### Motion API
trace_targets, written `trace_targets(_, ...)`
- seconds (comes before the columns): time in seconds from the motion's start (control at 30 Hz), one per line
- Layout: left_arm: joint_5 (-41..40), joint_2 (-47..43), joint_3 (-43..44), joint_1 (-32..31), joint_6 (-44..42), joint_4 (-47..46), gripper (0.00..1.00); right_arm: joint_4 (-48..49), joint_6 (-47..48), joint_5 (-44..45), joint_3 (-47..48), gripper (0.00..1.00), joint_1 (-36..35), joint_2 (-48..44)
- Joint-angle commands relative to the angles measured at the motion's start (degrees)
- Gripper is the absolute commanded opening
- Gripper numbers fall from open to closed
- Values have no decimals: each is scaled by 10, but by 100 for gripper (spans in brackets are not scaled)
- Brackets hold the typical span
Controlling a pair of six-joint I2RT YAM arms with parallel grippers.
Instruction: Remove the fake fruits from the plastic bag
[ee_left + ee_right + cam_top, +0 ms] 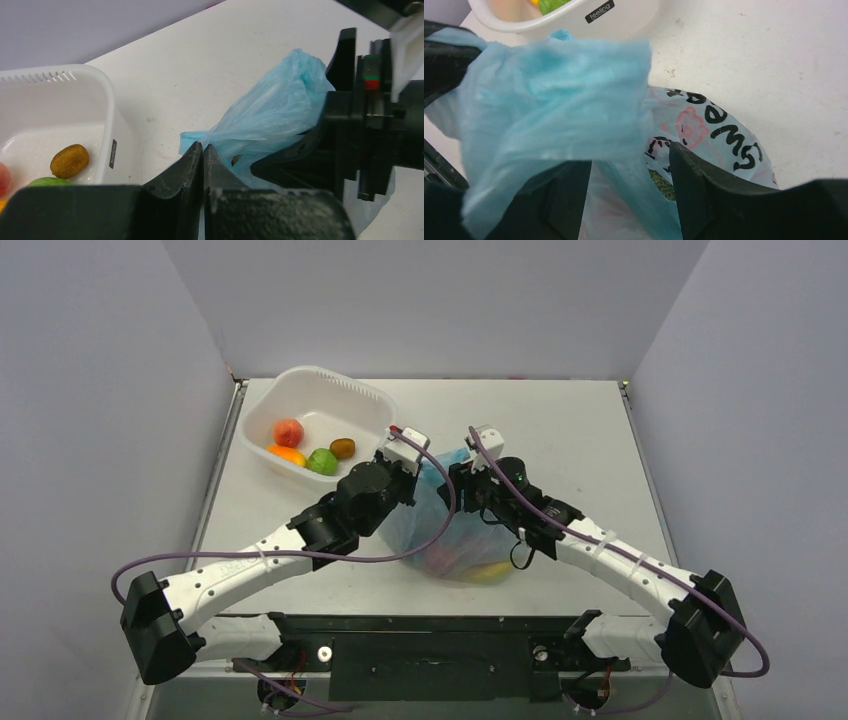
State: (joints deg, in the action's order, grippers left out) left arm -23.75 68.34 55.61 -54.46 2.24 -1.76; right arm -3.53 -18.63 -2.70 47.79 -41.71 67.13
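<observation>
The plastic bag [452,532] is thin light-blue film with pink and black prints and sits mid-table between both arms. Colourful fake fruits [478,566] show dimly through its lower part, yellow and pinkish. My left gripper [203,146] is shut on a bunched edge of the bag [272,107] at its top left. My right gripper [624,157] is open, and a fold of the bag [549,100] hangs loose between its fingers. Below that fold a dark green patterned patch [663,184] shows inside. In the top view the two grippers [422,472] [458,480] face each other over the bag's mouth.
A white tub [372,405] stands at the back left, just beyond the left gripper. It holds a red round fruit [288,432], an orange-yellow piece [287,454], a lime-green piece [322,461] and a brown oval piece [69,160]. Grey walls enclose the table.
</observation>
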Motion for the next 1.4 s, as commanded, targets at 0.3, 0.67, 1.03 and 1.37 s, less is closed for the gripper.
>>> trace_targets(0.3,-81,-69,-25,-7,-10,-79,0,70,-54,121,76,9,48,33)
trace_targets(0.67,-158,-125,-67,-7,-10,-131,0,40,-78,39,142,0,133,-12)
trace_targets(1.03,-161,-130,-75,-7,7,-135,0,37,-119,-51,157,1,143,-9)
trace_targets(1.37,-131,-167,-7,-6,267,104,14,-9,-94,-86,89,0,115,-58)
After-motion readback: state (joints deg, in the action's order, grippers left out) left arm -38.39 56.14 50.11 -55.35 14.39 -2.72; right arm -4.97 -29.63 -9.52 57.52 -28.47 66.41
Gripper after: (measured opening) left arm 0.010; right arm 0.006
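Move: The bag's free handle lies just beyond the right hand's open fingers, roughly 4 cm ahead, 1 cm left and about level. From the left hand, which already pinches the other handle, it is some 6 cm ahead, 8 cm right and 5 cm lower. From the right hand, the bag's body is about 8 cm back, straight below by 12 cm. The white basket stands 20 cm ahead and 25 cm left of the left hand, about 18 cm lower. The bag's free handle is pinched as the right hand reaches forward and shuts its open fingers on it; that hand then draws it up about 13 cm, forward and to the right, rolling its left side up, before sinking some 5 cm and easing back. The left hand keeps its handle and pulls left about 6 cm, rising slightly and turning counter-clockwise, so the hands part. ##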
